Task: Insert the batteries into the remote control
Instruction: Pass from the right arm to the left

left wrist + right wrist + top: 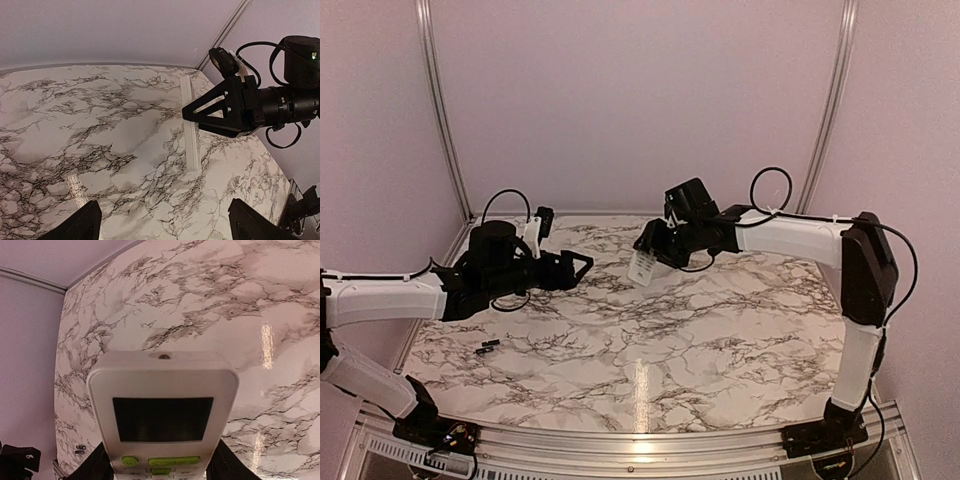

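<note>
My right gripper [655, 250] is shut on the remote control [642, 266], a white bar held in the air above the far middle of the table. In the right wrist view the remote control [162, 390] fills the lower middle of the frame, its dark screen and green buttons facing the camera, with a black finger on each long side. The left wrist view has it edge-on as a slim white bar [190, 125]. My left gripper [582, 268] hangs open and holds nothing, a short way left of the remote and pointing toward it. Two dark batteries [487, 347] lie together on the table at the near left.
The marble-patterned table [720, 340] has raised metal rails along its edges [620, 440]. Pale walls with metal posts [440, 110] close in the back and sides. The batteries [80, 449] show tiny at the lower left of the right wrist view.
</note>
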### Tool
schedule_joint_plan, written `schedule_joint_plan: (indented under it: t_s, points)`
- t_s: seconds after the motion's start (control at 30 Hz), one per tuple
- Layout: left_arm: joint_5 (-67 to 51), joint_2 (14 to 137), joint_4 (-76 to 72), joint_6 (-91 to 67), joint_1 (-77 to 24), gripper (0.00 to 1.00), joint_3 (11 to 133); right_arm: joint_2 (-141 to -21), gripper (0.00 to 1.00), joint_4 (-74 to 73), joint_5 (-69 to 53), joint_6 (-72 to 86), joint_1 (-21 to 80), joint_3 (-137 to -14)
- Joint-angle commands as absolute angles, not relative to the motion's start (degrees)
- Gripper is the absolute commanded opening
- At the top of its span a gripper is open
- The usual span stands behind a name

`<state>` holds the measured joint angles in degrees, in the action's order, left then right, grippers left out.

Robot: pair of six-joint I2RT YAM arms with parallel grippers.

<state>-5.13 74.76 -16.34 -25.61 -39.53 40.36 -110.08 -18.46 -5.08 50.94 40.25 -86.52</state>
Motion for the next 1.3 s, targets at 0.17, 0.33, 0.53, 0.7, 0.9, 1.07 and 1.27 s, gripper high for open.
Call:
schedule_joint_plan:
  t_s: [0.17, 0.33, 0.53, 0.7, 0.9, 1.07, 1.27]
  points:
    - [-6.0, 84.5, -18.7, -22.3, -45.8, 0.82, 48.9, -112.1, 0.47, -14.8, -5.4, 51.1, 45.9, -94.4]
    - [-3.6, 87.6, -18.4, -22.9, -45.9, 0.74, 50.2, -111.7, 0.47, -14.1, -5.4, 51.4, 47.1, -94.7]
    - [-3.0, 90.6, -18.8, -23.1, -46.0, 0.61, 51.9, -110.9, 0.47, -13.3, -6.3, 51.5, 47.9, -94.6]
    - [-2.6, 91.1, -20.0, -23.5, -45.9, 0.44, 52.2, -110.5, 0.47, -13.0, -7.7, 52.0, 48.2, -93.9]
    - [-2.1, 90.5, -20.1, -23.3, -46.0, 0.14, 52.2, -108.6, 0.49, -12.3, -7.9, 50.9, 48.4, -92.6]
    - [-1.5, 87.6, -19.6, -23.0, -46.0, 0.00, 51.7, -106.6, 0.74, -13.3, -7.0, 46.5, 48.4, -92.5]
    - [1.6, 82.7, -16.1, -20.5, -46.0, 0.00, 50.4, -103.7, 0.99, -19.4, -3.4, 32.1, 47.6, -94.3]
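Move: Between the grippers hangs the remote control, already pinched by the right hand, its middle only a centimetre or so below and nearer than that hand's point. From the open left gripper the remote lies about 13 cm to the right, 7 cm ahead and 5 cm lower. The left gripper is thus some 13 cm left of the right hand, 8 cm nearer the bases and 5 cm higher. The batteries lie about 18 cm left of the left hand, 3 cm back, 20 cm below. Closing in from both sides, the right hand carries the remote about 7 cm left, 5 cm up and a little back, while the left goes some 7 cm right and sinks slightly, its fingers shutting on the remote's lower end. Only then do the right fingers open wide and let go, that hand rising a few centimetres more with a slight tilt up; the left lifts about 2 cm, keeping its pinch. ##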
